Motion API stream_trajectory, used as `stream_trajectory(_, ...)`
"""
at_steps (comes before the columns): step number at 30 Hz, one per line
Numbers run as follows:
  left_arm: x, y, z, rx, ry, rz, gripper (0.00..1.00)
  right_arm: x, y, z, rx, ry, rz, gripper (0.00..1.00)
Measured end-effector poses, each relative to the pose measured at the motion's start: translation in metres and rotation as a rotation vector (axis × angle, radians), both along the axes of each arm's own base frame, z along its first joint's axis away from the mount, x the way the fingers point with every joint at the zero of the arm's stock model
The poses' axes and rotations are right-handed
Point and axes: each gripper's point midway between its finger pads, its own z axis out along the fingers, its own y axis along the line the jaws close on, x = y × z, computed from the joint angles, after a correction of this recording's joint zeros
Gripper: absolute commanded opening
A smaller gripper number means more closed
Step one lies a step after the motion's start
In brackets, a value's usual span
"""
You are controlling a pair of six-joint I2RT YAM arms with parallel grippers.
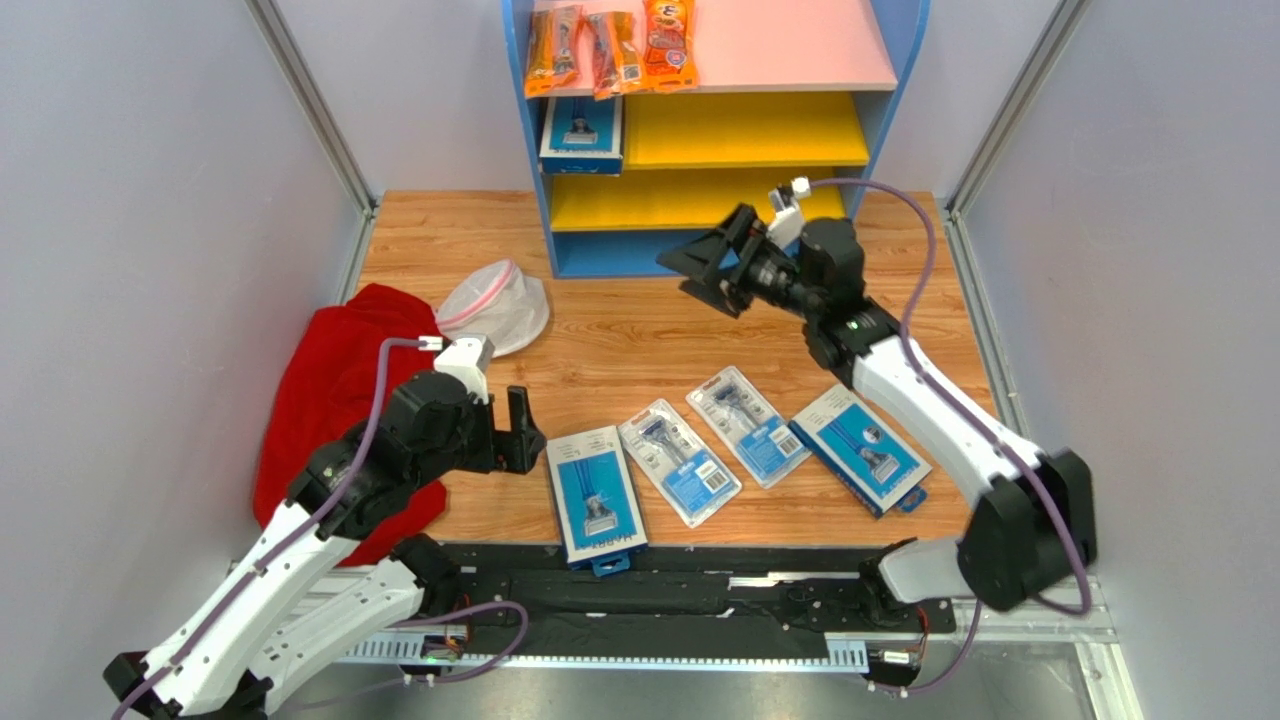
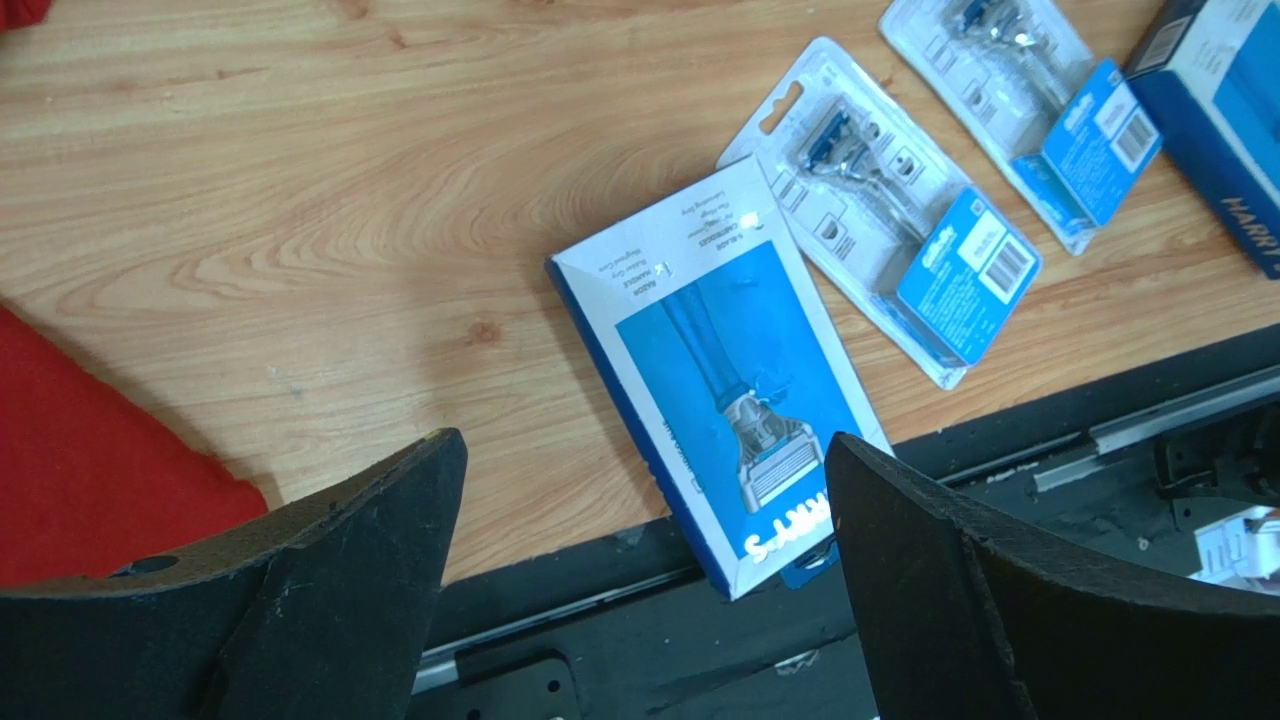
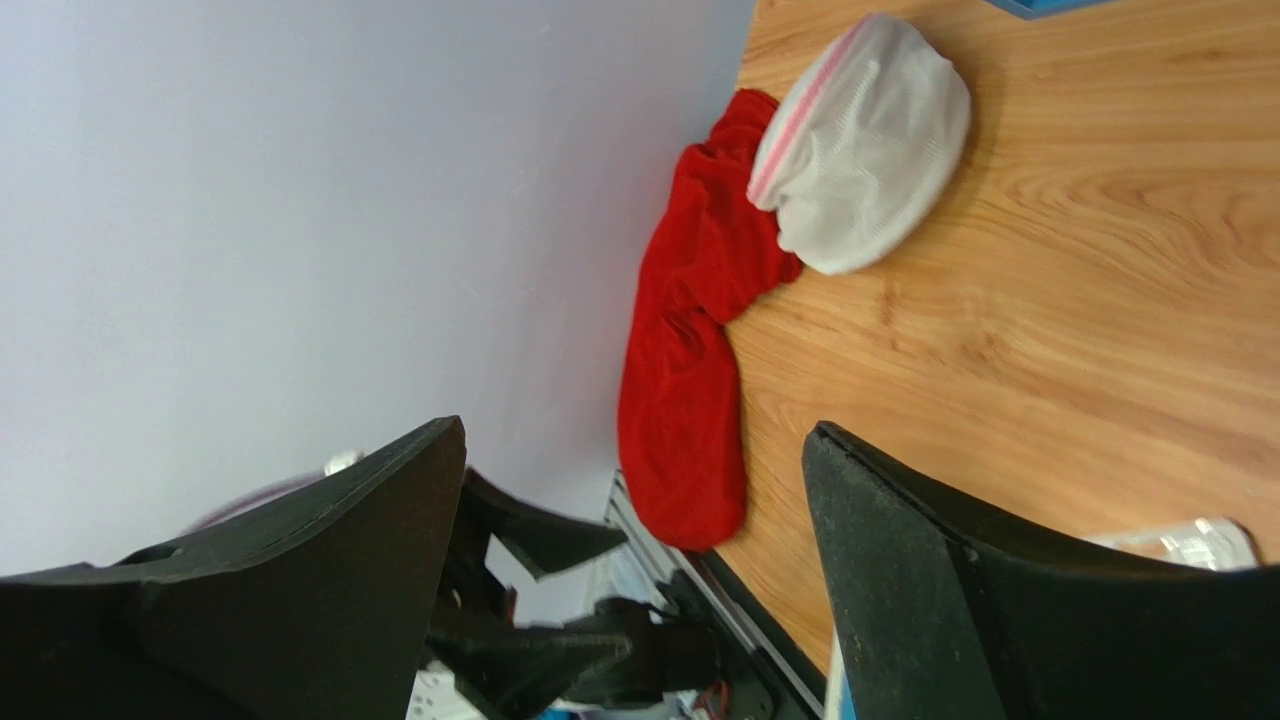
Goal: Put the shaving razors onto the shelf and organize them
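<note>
Four shaving razors lie in a row near the table's front: a large blue pack (image 1: 597,495), two paler packs (image 1: 679,459) (image 1: 748,426) and another blue pack (image 1: 861,447). A fifth pack (image 1: 582,135) stands at the left of the shelf's (image 1: 897,90) upper yellow board. My left gripper (image 1: 519,435) is open just left of the nearest blue pack (image 2: 721,375), which shows between its fingers with nothing gripped. My right gripper (image 1: 706,263) hangs open and empty in front of the shelf's lower board, pointing left.
Orange snack packets (image 1: 609,45) lie on the pink top board. A red cloth (image 1: 323,398) and a white mesh pouch (image 1: 496,305) sit at the left of the table. A black rail (image 1: 706,585) runs along the near edge. Grey walls close in both sides.
</note>
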Motion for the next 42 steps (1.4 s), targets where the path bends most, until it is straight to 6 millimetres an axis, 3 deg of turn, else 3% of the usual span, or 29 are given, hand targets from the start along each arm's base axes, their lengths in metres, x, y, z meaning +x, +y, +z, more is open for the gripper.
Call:
stream_trajectory(4,0.003,-0.002,-0.008,0.026,0.036,0.002,0.99,-0.049,-0.029,-0.007,-0.087,-0.045,-0.014,0.87)
stream_trajectory(7,0.005,-0.01,-0.017,0.009,0.063,0.0,0.99,-0.083,-0.047,-0.035,-0.152,-0.034,-0.008,0.86)
stream_trajectory(10,0.001,-0.023,-0.046,-0.038,0.135,-0.009,0.98,-0.113,-0.056,-0.087,-0.221,0.037,0.025,0.86)
stream_trajectory(14,-0.019,-0.033,-0.118,-0.074,0.325,0.011,0.98,-0.16,-0.052,-0.165,-0.318,0.2,0.13,0.86)
stream_trajectory(17,-0.039,-0.027,-0.155,-0.077,0.427,0.047,0.98,-0.197,-0.043,-0.201,-0.36,0.262,0.226,0.86)
stream_trajectory(19,-0.042,-0.027,-0.162,-0.105,0.432,0.062,0.98,-0.217,-0.036,-0.217,-0.366,0.291,0.278,0.86)
stream_trajectory(23,-0.036,-0.038,-0.159,-0.188,0.399,0.06,0.98,-0.233,-0.021,-0.234,-0.35,0.319,0.321,0.86)
stream_trajectory(33,-0.027,-0.052,-0.156,-0.25,0.378,0.043,0.98,-0.241,0.024,-0.267,-0.351,0.375,0.394,0.84)
stream_trajectory(42,-0.024,-0.055,-0.154,-0.262,0.366,0.037,0.99,-0.243,0.07,-0.27,-0.266,0.352,0.448,0.84)
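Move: The boxed razor with the blue front, nearest the left gripper, lies about 4 cm back and 9 cm to the right of the left hand, some 18 cm below it. From the right hand it is about 23 cm back, 8 cm to the left and 29 cm down. The near blister pack lies about 19 cm back and 2 cm right of the right hand, the far blister pack about 15 cm back and 10 cm right, both roughly 30 cm down. Down and back the right hand sweeps from in front of the shelf, roughly 25 cm each way and first drifting right, then slides left low over the table, turning counter-clockwise, until an open finger meets the boxed razor's right side near its near end. The left hand drops about 15 cm, tipping further down, then eases right over the box's left edge. Both grippers stay open. ##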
